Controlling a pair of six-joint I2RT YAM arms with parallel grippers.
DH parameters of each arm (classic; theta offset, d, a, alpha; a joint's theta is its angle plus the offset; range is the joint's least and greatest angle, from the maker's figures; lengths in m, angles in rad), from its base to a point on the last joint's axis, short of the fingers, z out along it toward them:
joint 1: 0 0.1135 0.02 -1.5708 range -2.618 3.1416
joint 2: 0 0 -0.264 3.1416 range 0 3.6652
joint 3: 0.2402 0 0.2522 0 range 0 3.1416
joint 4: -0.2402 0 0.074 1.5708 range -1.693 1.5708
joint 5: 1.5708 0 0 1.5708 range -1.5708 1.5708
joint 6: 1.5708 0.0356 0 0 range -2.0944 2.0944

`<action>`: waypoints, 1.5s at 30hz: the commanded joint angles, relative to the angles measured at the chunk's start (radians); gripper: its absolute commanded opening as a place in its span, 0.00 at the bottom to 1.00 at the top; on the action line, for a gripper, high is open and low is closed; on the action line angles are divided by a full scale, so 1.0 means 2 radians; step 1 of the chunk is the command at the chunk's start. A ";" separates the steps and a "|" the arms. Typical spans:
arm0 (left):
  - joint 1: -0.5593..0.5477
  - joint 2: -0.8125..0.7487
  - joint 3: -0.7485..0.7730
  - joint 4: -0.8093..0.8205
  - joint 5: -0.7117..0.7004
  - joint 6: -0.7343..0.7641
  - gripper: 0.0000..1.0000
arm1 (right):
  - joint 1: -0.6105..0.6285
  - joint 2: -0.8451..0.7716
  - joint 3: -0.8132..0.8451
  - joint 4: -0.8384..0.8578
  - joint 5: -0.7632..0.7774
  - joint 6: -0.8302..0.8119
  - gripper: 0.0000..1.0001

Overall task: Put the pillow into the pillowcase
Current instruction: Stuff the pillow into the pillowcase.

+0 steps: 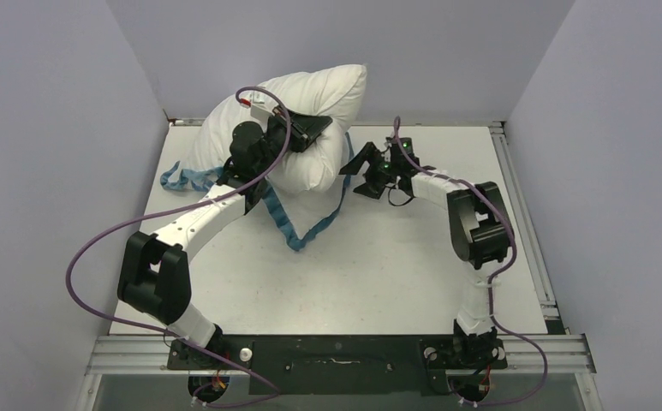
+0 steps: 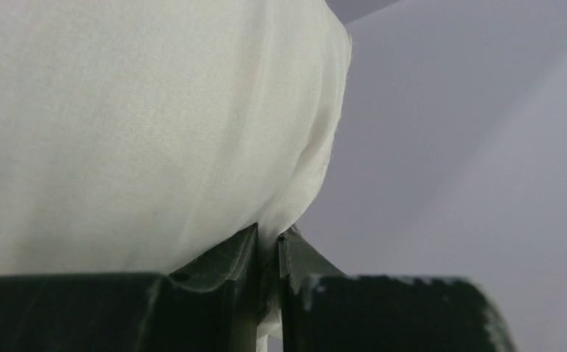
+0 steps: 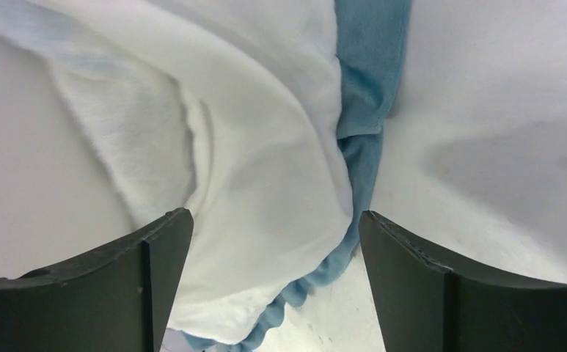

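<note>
The plump white pillow (image 1: 310, 98) is raised at the back left, tilted against the rear wall. My left gripper (image 1: 312, 133) is shut on a pinch of its white fabric; in the left wrist view the pillow (image 2: 141, 125) bulges over the closed gripper (image 2: 268, 238). The pillowcase (image 1: 297, 229) lies limp under and in front of the pillow, with its blue ruffled edge trailing across the table. My right gripper (image 1: 354, 171) is open just right of the pillow. In the right wrist view the pillowcase's (image 3: 265, 183) white face and blue edge lie between the spread gripper (image 3: 275, 224), untouched by either finger.
The white table (image 1: 378, 257) is closed in by grey-lavender walls on three sides. A metal rail (image 1: 524, 223) runs along its right edge. Purple cables loop off both arms; the left one hangs past the table's left side.
</note>
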 commanded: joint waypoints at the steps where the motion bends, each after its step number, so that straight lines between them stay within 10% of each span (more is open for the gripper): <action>1: 0.007 -0.026 0.033 0.047 -0.012 -0.021 0.00 | -0.024 -0.080 0.016 -0.062 0.029 -0.074 0.77; 12: 0.007 -0.045 0.013 0.036 -0.008 -0.019 0.00 | 0.027 0.075 0.117 0.083 -0.055 0.045 0.56; 27: 0.004 -0.060 0.002 0.026 -0.007 -0.022 0.00 | 0.046 0.185 0.199 0.112 -0.031 0.095 0.79; 34: 0.005 -0.068 -0.002 0.015 -0.011 -0.017 0.00 | 0.042 0.188 0.206 0.082 -0.022 0.050 0.06; 39: 0.016 -0.069 -0.002 0.004 -0.006 -0.009 0.00 | 0.013 0.087 0.101 0.156 -0.093 0.004 0.05; 45: 0.030 -0.069 -0.003 -0.013 0.002 0.009 0.00 | -0.029 -0.025 -0.074 0.448 -0.203 0.137 0.05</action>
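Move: The fold of white pillowcase cloth my right hand goes for lies about 6 cm ahead of it, 8 cm to its left and 4 cm below. The case's blue side hem passes roughly 4 cm to that hand's left, level with it and 8 cm below; the hanging pillow end is some 10 cm left, level fore and aft and 8 cm higher. From my left hand, already gripping the pillow, the same fold is about 5 cm ahead, 3 cm left and 30 cm down. My right hand hops up and forward about 6 cm, then dips and pushes forward-left past the blue hem, low beneath the pillow's hanging end, fingers part open. There I shut them on the white cloth and draw it back, right and up, some 5 cm each way. My left hand keeps its pinch on the raised pillow, easing just over 1 cm back and left. ##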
